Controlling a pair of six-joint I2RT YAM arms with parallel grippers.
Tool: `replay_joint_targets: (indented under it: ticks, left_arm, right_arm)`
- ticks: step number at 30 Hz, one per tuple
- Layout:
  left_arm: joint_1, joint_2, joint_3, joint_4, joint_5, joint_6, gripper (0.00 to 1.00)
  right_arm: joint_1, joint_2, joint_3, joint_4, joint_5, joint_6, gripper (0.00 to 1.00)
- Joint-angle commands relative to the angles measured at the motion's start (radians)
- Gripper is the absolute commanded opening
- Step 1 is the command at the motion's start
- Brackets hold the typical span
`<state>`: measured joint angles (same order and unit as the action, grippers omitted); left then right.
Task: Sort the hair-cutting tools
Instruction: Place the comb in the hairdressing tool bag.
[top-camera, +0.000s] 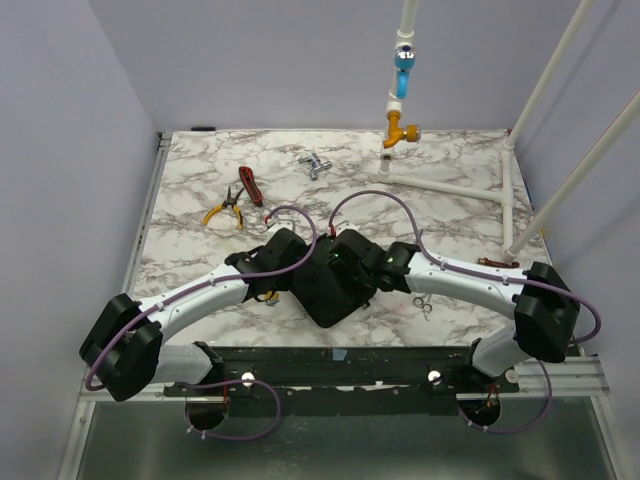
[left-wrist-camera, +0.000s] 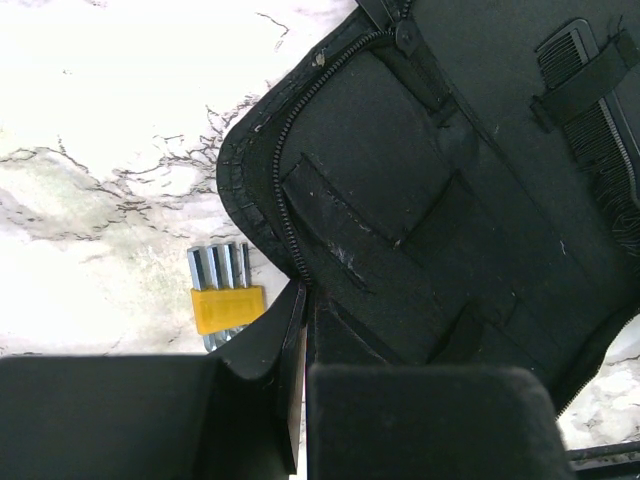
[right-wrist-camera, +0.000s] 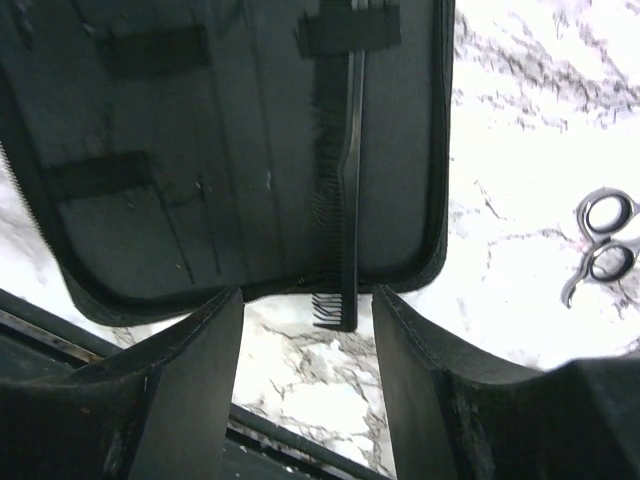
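Observation:
An open black zip case (top-camera: 325, 297) lies on the marble table between my two arms. The black comb (right-wrist-camera: 346, 190) lies inside it under an elastic strap, and its toothed end sticks out past the case's near edge. My right gripper (right-wrist-camera: 308, 300) is open on either side of that end and touches nothing. The comb (left-wrist-camera: 598, 115) also shows in the left wrist view, at the top right. Silver scissors (right-wrist-camera: 604, 240) lie on the table to the right of the case (right-wrist-camera: 200, 200). My left gripper (left-wrist-camera: 303, 335) is shut on the zipper edge of the case (left-wrist-camera: 400, 200).
A set of hex keys in a yellow holder (left-wrist-camera: 226, 300) lies beside the case's left edge. Yellow-handled pliers (top-camera: 224, 210), a red-handled tool (top-camera: 250, 186) and a small metal piece (top-camera: 315, 165) lie further back. A white pipe frame (top-camera: 450, 186) stands at the back right.

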<state>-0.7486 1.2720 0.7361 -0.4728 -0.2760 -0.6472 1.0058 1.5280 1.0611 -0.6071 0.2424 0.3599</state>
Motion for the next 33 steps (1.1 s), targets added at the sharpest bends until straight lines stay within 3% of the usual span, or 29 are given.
replay_joint_targets:
  ticks: [1, 13, 16, 22, 33]
  left_arm:
    - [-0.009, 0.003, -0.001, 0.01, 0.014, -0.009, 0.0]
    - [-0.01, -0.013, -0.032, 0.041, 0.066, -0.003, 0.0]
    - [-0.011, -0.014, -0.035, 0.052, 0.088, 0.011, 0.0]
    - [-0.011, -0.024, -0.049, 0.064, 0.106, 0.029, 0.0]
    - [-0.017, -0.025, -0.045, 0.067, 0.141, 0.076, 0.0]
  right_arm:
    - [-0.007, -0.003, -0.054, 0.117, 0.015, 0.014, 0.56]
    - [-0.015, 0.107, -0.129, 0.205, 0.085, 0.023, 0.53]
    - [-0.024, 0.121, -0.131, 0.212, 0.102, 0.019, 0.49]
    - [-0.035, 0.157, -0.131, 0.255, 0.092, -0.004, 0.28]
    - [-0.041, 0.21, -0.093, 0.331, 0.106, -0.079, 0.21]
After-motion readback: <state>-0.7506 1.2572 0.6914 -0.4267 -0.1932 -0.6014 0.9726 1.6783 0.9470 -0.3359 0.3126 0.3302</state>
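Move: The comb, already under the bag's elastic strap, has its middle about 5 cm ahead of the right hand, 1 cm left and 6 cm down. The strap is about 10 cm ahead and 4 cm left, also some 6 cm below; the scissor handles are roughly 7 cm ahead, 14 cm right and 7 cm below. From the left hand, the comb lies some 7 cm ahead, 14 cm right and 4 cm down. The right fingers pinch the comb a little in from its near end, after sinking open about 6 cm onto it, then push it forward and slightly left along its own length, under the strap. Meanwhile the shut left fingers keep hold of the bag's left edge and ease back, right and down, about 1.5 cm in all. ##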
